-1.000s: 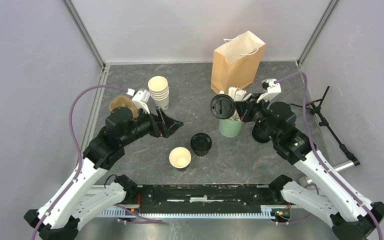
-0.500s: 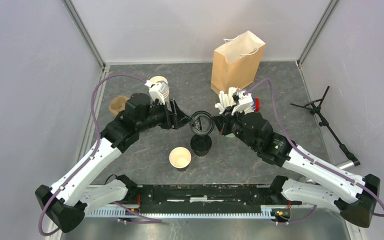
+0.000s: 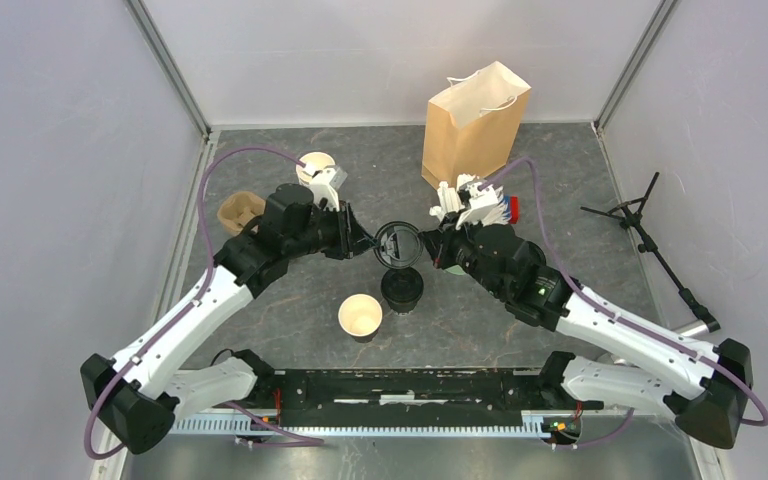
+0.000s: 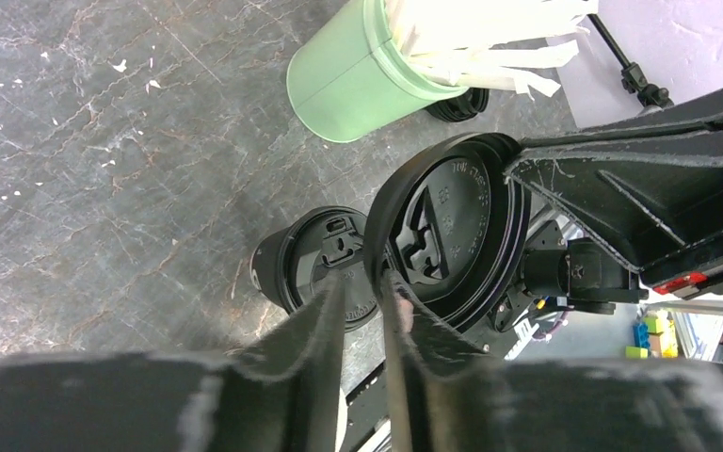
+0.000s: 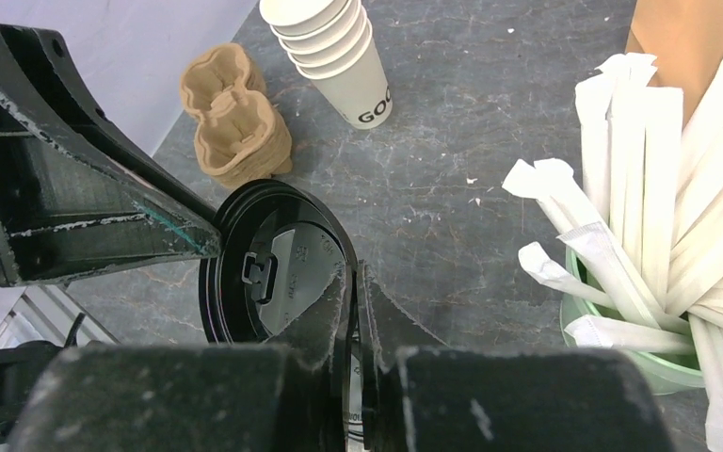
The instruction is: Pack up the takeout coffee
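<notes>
A black lid [image 3: 397, 243] hangs on edge in mid-air above the table's middle. My right gripper [image 3: 425, 243] is shut on its right rim [image 5: 264, 273]. From the left, my left gripper [image 3: 370, 243] straddles the opposite rim [image 4: 452, 235]; its jaws are narrow, with a slit still showing beside the rim. Below the lid stands a takeout coffee cup with its black lid on [image 3: 401, 288], also showing in the left wrist view [image 4: 315, 264]. A cream cup without a lid [image 3: 360, 316] stands in front of it. The brown paper bag [image 3: 475, 125] stands open at the back.
A stack of lidless cream cups [image 3: 318, 165] and a brown pulp cup carrier [image 3: 240, 211] sit at the back left. The green cup of white sticks [image 4: 358, 85] stands just behind my right wrist. A black stand [image 3: 650, 235] lies at the right wall.
The right arm carried the lid left from beside the green cup to above the lidded cup. The left arm swung right to meet it, and its jaws narrowed round the rim.
</notes>
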Tool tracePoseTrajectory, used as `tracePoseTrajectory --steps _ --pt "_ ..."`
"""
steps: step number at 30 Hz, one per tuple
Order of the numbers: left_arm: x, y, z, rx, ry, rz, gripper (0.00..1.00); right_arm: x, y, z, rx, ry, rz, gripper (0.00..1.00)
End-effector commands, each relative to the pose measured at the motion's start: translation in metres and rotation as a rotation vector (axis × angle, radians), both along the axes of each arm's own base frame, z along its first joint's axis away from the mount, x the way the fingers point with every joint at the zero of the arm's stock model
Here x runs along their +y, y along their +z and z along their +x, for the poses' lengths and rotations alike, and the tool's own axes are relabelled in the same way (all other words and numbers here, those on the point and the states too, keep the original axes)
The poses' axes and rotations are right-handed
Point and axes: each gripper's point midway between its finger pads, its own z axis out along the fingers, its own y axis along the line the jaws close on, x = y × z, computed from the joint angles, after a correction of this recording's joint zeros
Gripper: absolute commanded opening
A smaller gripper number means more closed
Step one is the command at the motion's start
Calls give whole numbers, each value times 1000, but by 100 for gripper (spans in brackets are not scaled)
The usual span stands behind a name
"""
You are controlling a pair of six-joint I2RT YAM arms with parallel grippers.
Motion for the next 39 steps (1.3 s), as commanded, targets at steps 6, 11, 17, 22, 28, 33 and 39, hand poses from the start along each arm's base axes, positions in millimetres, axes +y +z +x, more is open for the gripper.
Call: tracePoseTrajectory --steps 6,11,17,22,28,33,39 --pt "-5 -11 -4 3 -64 30 2 1 11 3 -54 -13 41 10" --pt "-7 -6 -7 -14 -56 -34 2 -11 25 6 -125 -34 -11 35" --pt "-2 22 -13 -38 -11 -151 2 -28 52 -7 -329 22 -32 72" --pt "-10 50 -24 11 -10 -376 2 -47 68 -31 -638 79 -23 81" --pt "-24 83 -45 59 -137 -546 2 -53 107 -99 -1190 252 35 87" --pt "-33 96 -67 99 -293 -584 2 -38 109 -136 -1428 409 42 98" --pt "-34 89 -76 123 -344 -572 2 -21 116 -147 -1495 505 49 98"
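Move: The lid is still pinched by my right hand, its middle about 5 cm left of that hand, 1 cm back and roughly level. From my left hand it lies about 5 cm right and 1 cm back, also level. The capped cup stands some 4 cm back and 6 cm right of my left hand, 16 cm below. The open cup is about 10 cm back and 3 cm left, also low. The straw holder sits around 7 cm forward and 9 cm right of my right hand. I finish shutting my left fingers on the lid's left rim while both hands sink a centimetre or two, then open my right fingers wide and let go. My left hand carries the lid up about 7 cm and back 6, slightly right, rolling some 30 degrees left side down; my right hand backs off 12 cm and rises, its fingers swinging round to point left and up. ##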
